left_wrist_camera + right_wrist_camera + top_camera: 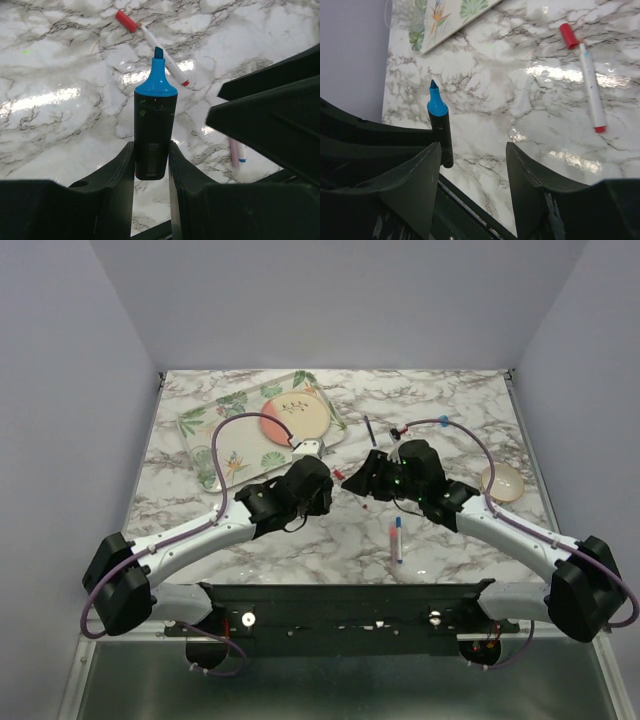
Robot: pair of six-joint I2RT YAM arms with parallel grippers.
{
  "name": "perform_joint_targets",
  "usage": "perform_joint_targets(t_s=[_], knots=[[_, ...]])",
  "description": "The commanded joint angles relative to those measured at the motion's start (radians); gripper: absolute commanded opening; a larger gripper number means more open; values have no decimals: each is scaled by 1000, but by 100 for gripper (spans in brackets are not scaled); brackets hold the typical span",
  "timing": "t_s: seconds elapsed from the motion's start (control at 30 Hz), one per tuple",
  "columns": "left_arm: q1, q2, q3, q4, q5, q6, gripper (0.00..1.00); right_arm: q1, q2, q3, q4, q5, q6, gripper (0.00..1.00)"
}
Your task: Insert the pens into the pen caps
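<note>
My left gripper (pixel 151 150) is shut on the lower body of a chunky dark marker (pixel 154 120), which stands upright with its bare blue tip up. My right gripper (pixel 472 150) is open with nothing between its fingers. The same marker (pixel 441 130) stands just outside its left finger. On the marble beyond lies a white red-tipped pen (pixel 162 55), with a red cap (pixel 126 21) touching its far end. A pink pen (pixel 397 540) and a white, blue-ended pen lie side by side nearer the arm bases. A thin dark navy pen (pixel 369 430) and a small blue cap (pixel 443 421) lie further back.
A leaf-patterned tray (pixel 205 425) holding a round plate sits at the back left. A round beige bowl (pixel 502 481) rests at the right, beside the right arm. Both grippers (pixel 350 478) hover close together over the table's middle.
</note>
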Motion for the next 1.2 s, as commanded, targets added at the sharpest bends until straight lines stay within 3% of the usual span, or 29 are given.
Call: perform_joint_targets(t_s=[0.0, 0.37, 0.57, 0.63, 0.67, 0.73, 0.77, 0.83, 0.87, 0.9, 1.03, 1.17], knots=[[-12, -70, -41, 128, 47, 69, 0, -2, 68, 40, 147, -171, 59, 62], [-15, -100, -74, 181, 82, 78, 0, -2, 117, 49, 210, -204, 63, 62], [-15, -137, -96, 218, 91, 78, 0, -2, 160, 71, 178, -191, 45, 56], [-15, -146, -105, 232, 101, 83, 0, -4, 160, 77, 173, -190, 30, 42], [-15, -152, -107, 235, 104, 83, 0, -4, 152, 75, 180, -193, 27, 18], [-15, -157, -108, 238, 125, 97, 0, -4, 122, 66, 221, -194, 11, 1], [-15, -162, -108, 240, 162, 103, 7, -4, 108, 57, 245, -202, -1, 1], [-15, -171, -104, 233, 182, 109, 32, -4, 77, 22, 339, -245, -39, 1], [-11, -180, -101, 212, 203, 113, 56, -7, 43, 11, 365, -260, -52, 1], [-9, -186, -87, 204, 222, 123, 62, -11, 22, -18, 391, -295, -61, 1], [17, -249, -74, 218, 396, 147, 71, -37, -79, -99, 572, -371, -64, 1], [57, -304, -76, 284, 556, 114, 65, -47, -142, -132, 712, -447, -32, 1]])
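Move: The left hand already grips the highlighter by its lower end, blue nib up, so the highlighter's middle sits about 3 cm above that hand, 1 cm ahead and 1 cm to its right. From the right hand's open fingers it is some 6 cm left, 1 cm ahead and 2 cm lower. From the right hand, the white pen lies about 9 cm ahead, and its red cap 14 cm ahead and 4 cm left, both some 17 cm below. The right hand slides about 4 cm to the left onto the upright highlighter while the left hand keeps hold and eases some 3 cm up, and the right fingers close around the body just below the blue collar. With that grip made, the left fingers open and let go of the lower end, and both hands climb and draw back, the right by some 8 cm up with its wrist tilting upward roughly 20 degrees. ##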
